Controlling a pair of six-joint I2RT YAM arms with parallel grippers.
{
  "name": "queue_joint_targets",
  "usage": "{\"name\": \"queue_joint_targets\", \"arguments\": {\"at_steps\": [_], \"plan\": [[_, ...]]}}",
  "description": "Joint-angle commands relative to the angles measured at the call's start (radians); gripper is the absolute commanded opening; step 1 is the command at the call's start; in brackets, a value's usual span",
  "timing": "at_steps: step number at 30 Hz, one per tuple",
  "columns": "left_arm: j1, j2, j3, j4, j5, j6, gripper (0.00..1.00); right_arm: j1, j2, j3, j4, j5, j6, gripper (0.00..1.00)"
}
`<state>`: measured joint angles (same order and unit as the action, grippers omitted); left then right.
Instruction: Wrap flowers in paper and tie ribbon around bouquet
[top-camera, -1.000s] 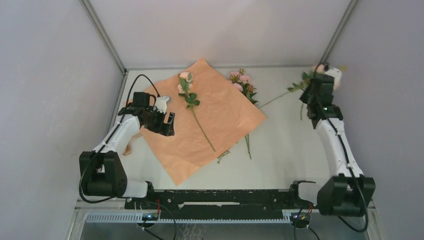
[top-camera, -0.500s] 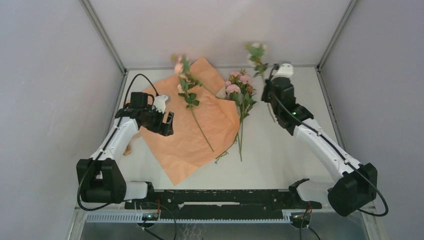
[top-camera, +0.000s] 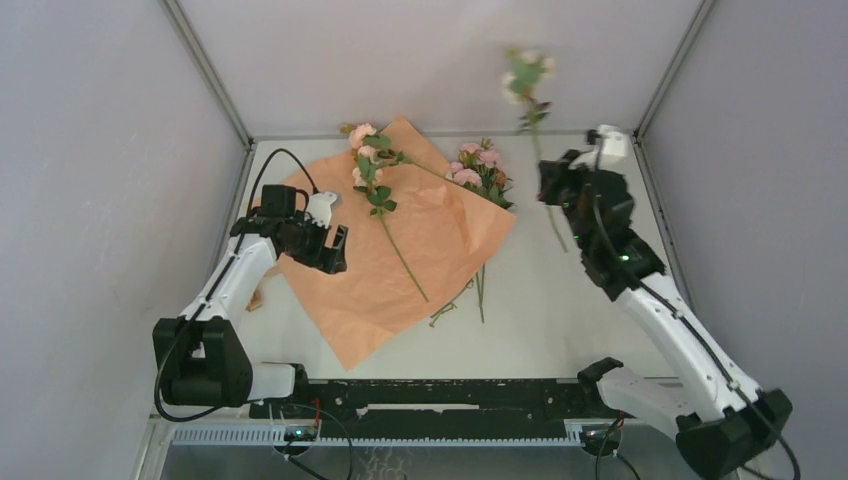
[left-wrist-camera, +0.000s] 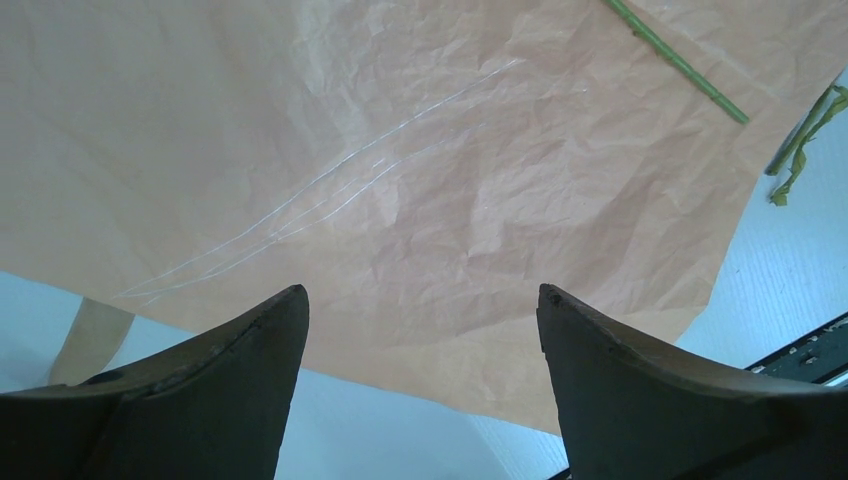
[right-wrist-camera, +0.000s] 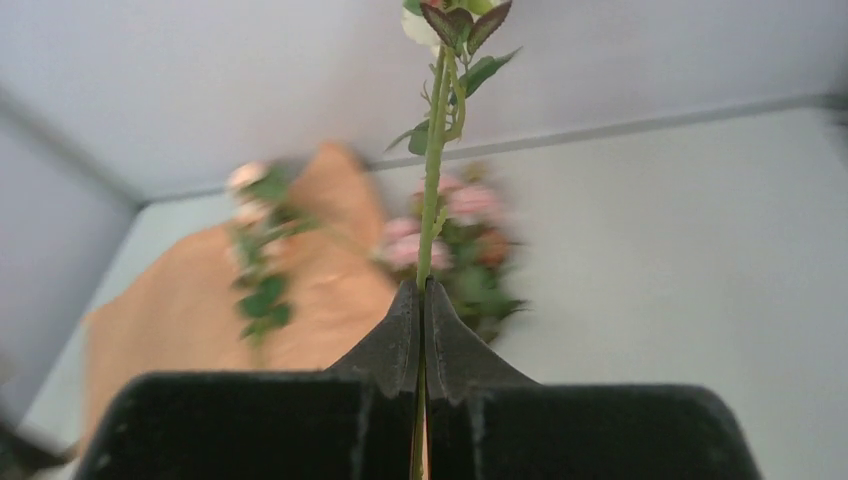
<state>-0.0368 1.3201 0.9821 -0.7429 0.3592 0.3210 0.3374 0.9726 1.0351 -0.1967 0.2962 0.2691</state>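
Note:
The tan paper lies crinkled on the table, and flowers rest on its far part with a long stem pointing toward me. More pink flowers lie by the paper's right corner. My right gripper is raised and shut on the thin green stem of one flower, which stands upright above the jaws. My left gripper hangs open over the paper's left edge, holding nothing. A tan strip that may be the ribbon peeks out from under that edge.
Loose green stems lie on the white table beside the paper's right corner. Grey walls close in the left, right and far sides. A black rail runs along the near edge between the arm bases.
My right arm swung its flower from the far right toward the middle, then lifted it upright. A second flower now lies on the paper's far part, and the paper's right corner has shifted left. The left arm is still.

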Motion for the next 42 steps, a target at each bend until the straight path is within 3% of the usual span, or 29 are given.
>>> {"name": "queue_joint_targets", "arguments": {"at_steps": [1, 8, 12, 14, 15, 18, 20, 29, 35, 38, 42], "plan": [[0.008, -0.022, 0.032, 0.036, -0.034, -0.017, 0.89, 0.243, 0.138, 0.006, 0.285, -0.092, 0.003, 0.00], [0.067, -0.017, 0.027, 0.048, -0.072, -0.024, 0.89, 0.465, 0.583, 0.093, 0.581, -0.071, 0.167, 0.00], [0.075, -0.005, 0.021, 0.062, -0.113, -0.011, 0.90, 0.514, 0.885, 0.313, 0.526, -0.149, 0.237, 0.02], [0.077, 0.000, 0.015, 0.069, -0.133, 0.002, 0.90, 0.521, 1.006, 0.478, 0.310, -0.197, 0.203, 0.33], [0.079, 0.003, 0.009, 0.074, -0.146, 0.011, 0.90, 0.522, 1.042, 0.550, 0.199, -0.194, 0.175, 0.44], [0.081, 0.017, -0.007, 0.095, -0.186, 0.042, 0.90, 0.505, 1.042, 0.582, 0.110, -0.170, 0.054, 0.57], [0.080, 0.036, -0.013, 0.108, -0.209, 0.057, 0.90, 0.468, 1.016, 0.584, 0.080, -0.231, -0.032, 0.61], [0.078, 0.131, 0.008, 0.123, -0.231, 0.063, 0.89, 0.214, 1.150, 0.849, -0.284, -0.413, -0.248, 0.63], [0.077, 0.160, 0.059, 0.113, -0.227, 0.059, 0.88, 0.158, 1.409, 1.233, -0.420, -0.460, -0.463, 0.67], [0.077, 0.177, 0.075, 0.109, -0.223, 0.053, 0.88, 0.158, 1.506, 1.385, -0.416, -0.440, -0.554, 0.73], [0.077, 0.201, 0.086, 0.108, -0.197, 0.043, 0.88, 0.161, 1.546, 1.385, -0.291, -0.469, -0.651, 0.79]]}}
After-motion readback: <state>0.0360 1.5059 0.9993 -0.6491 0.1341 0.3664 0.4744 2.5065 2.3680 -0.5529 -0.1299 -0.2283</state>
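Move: The right hand holds a flower upright, high above the table. The bare left part of the paper lies about 36 cm to its left, 6 ahead and 32 below. Down at that level, the first laid flower is some 28 cm left and 12 ahead, the crosswise flower 21 left and 28 ahead, the pink flowers 10 left and 28 ahead. From the left hand, that bare part is about 12 cm ahead, level sideways, 10 below. The right hand lets go of the flower above the bare left part of the paper, after sweeping some 36 cm left and sinking about 20, turning counter-clockwise and tipping its fingers down. Open, it then heads forward and back right to the crosswise flower, its left side rolling down, and ends low over that stem. The open left hand shifts about 6 cm left and sinks nearly 5. ##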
